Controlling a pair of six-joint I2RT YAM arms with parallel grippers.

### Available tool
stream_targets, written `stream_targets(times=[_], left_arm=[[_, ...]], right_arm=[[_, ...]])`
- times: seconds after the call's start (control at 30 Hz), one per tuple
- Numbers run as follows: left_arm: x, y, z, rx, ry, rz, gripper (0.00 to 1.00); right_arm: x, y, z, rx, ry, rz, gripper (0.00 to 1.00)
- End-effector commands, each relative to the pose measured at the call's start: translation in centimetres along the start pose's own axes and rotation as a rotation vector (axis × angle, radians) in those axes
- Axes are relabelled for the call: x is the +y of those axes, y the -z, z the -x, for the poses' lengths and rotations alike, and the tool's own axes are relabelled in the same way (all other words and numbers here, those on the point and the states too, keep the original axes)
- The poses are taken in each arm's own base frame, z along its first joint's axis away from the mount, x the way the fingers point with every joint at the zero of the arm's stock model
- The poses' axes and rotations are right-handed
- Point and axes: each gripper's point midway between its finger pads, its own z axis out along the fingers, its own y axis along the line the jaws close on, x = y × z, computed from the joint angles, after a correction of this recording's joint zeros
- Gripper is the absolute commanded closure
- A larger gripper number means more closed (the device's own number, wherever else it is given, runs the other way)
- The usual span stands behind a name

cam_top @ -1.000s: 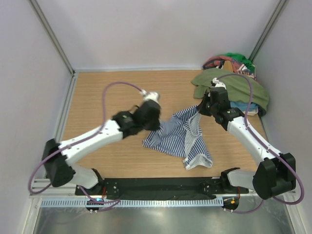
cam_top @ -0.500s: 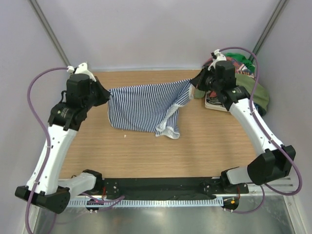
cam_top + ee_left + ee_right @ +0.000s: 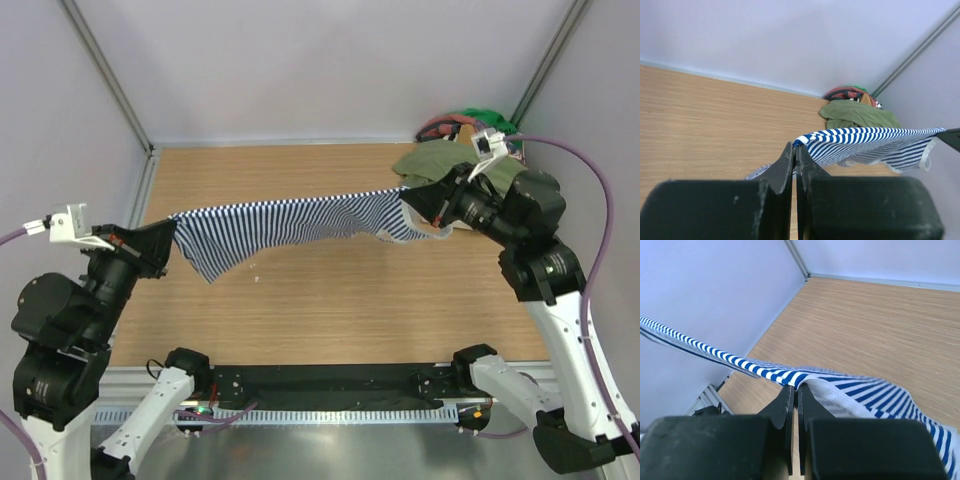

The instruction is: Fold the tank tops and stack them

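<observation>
The navy-and-white striped tank top hangs stretched in the air between both arms, high above the wooden table. My left gripper is shut on its left end, my right gripper is shut on its right end. The cloth sags a little at the left and trails a white-edged flap at the right. The olive green tank top lies crumpled at the back right, partly hidden behind my right arm, and shows in the left wrist view as well.
More crumpled clothes in red and green sit in the back right corner behind the olive top. White walls close the table at the back and both sides. A black rail runs along the near edge.
Both arms have lifted the striped top from a heap on the table, pulled apart and toward the near side; the cloth now hangs taut between them.
</observation>
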Motion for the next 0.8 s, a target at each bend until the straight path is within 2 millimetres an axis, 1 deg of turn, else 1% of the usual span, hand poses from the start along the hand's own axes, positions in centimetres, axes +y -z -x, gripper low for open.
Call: stream_targets(times=[0.0,0.07,0.1,0.13,0.2,0.23,0.27,0.3,0.33,0.37,0.4,0.43,0.47,0.5,0.53,0.57,0.6,0.63,0.67,0.7,0.73,0.77], left_arm=[[-0.2,0.4,0.7,-0.04,-0.009,-0.015,1.0],[-0.5,0.8,1.6,-0.072,-0.004,-0.027,1.0],[-0.6,0.6,1.7,-0.071,0.001,-0.027,1.0],[-0.6,0.4,1.7,-0.066,0.007,-0.023,1.0],[-0.1,-1.5,0.7,0.0,0.026,0.023,1.0],[0.2,-2.3,-0.2,0.041,0.03,0.045,1.0],[0.6,-4.3,-1.4,0.102,0.032,0.074,1.0],[0.9,-5.1,-2.1,0.128,0.046,0.091,1.0],[0.9,-6.1,-2.4,0.139,0.05,0.096,1.0],[1.0,-6.9,-2.8,0.15,0.051,0.103,1.0],[1.4,-8.5,-3.3,0.17,0.049,0.126,1.0],[1.4,-9.2,-3.0,0.163,0.048,0.134,1.0],[1.1,-9.6,-2.0,0.145,0.045,0.135,1.0],[1.4,-11.1,-2.3,0.167,0.037,0.157,1.0],[1.3,-11.5,-2.0,0.173,0.02,0.157,1.0],[0.3,-11.6,0.0,0.141,0.014,0.138,1.0],[0.0,-11.8,0.7,0.138,0.004,0.137,1.0],[0.2,-12.5,0.5,0.166,-0.008,0.155,1.0],[-0.7,-12.0,2.6,0.12,-0.016,0.135,1.0],[-1.1,-11.7,3.4,0.104,-0.021,0.125,1.0],[-1.6,-11.2,4.6,0.072,-0.021,0.113,1.0],[-1.7,-10.9,5.1,0.057,-0.027,0.107,1.0]], right_arm=[[1.6,2.2,-0.9,0.011,0.005,0.046,0.99],[2.3,3.0,-0.6,-0.006,0.007,0.056,0.99],[2.5,3.2,-0.4,-0.014,0.009,0.06,0.99],[2.3,3.3,0.0,-0.033,0.014,0.042,0.99],[1.1,2.8,0.2,-0.042,0.01,-0.008,0.99],[-0.3,1.8,0.0,-0.034,-0.005,-0.057,0.99],[-1.1,1.3,0.0,-0.03,-0.012,-0.086,0.99],[-2.0,0.6,-0.2,-0.022,-0.027,-0.114,0.99],[-3.4,-0.6,-0.1,-0.024,-0.039,-0.158,0.99],[-4.2,-1.4,-0.1,-0.02,-0.047,-0.179,0.99],[-4.5,-2.1,0.6,-0.033,-0.048,-0.187,0.99],[-5.0,-2.8,1.2,-0.044,-0.045,-0.2,0.99],[-6.7,-4.6,0.8,-0.011,-0.061,-0.238,0.99],[-6.3,-5.0,2.6,-0.039,-0.048,-0.235,0.99],[-6.7,-5.8,2.7,-0.018,-0.055,-0.244,0.99],[-7.2,-6.9,2.8,0.001,-0.06,-0.247,0.99],[-6.2,-7.0,4.6,-0.028,-0.047,-0.223,0.99],[-5.8,-7.2,5.3,-0.035,-0.044,-0.208,0.99],[-5.4,-7.5,5.6,-0.026,-0.041,-0.183,0.99],[-4.3,-7.2,7.1,-0.053,-0.027,-0.159,0.99],[-3.8,-7.0,7.5,-0.057,-0.023,-0.149,0.99],[-3.1,-6.7,7.9,-0.064,-0.017,-0.128,0.99]])
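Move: Both hands hold the striped tank top high up, the right hand some 34 cm to the right of the left one and about 8 cm farther out. The middle of the clear table is about 15 cm ahead, 20 cm right and 43 cm below the left hand; from the right hand it is some 7 cm ahead, 14 cm left and 40 cm below. The cloth bin sits roughly 20 cm ahead of the right hand, 26 cm right and 32 cm lower. Both shut grippers keep their pinch on the tank top's upper edge and, after easing back a little (the right about 4 cm), swing it forward over the table towards the far wall, ending some 12 to 14 cm ahead of where they began. On the way both hands dip about 5 cm and then start rising again, the left coming almost back to its height and drifting a few centimetres right towards the other hand, while both wrists tip down 15 to 20 degrees and the right also turns clockwise. ##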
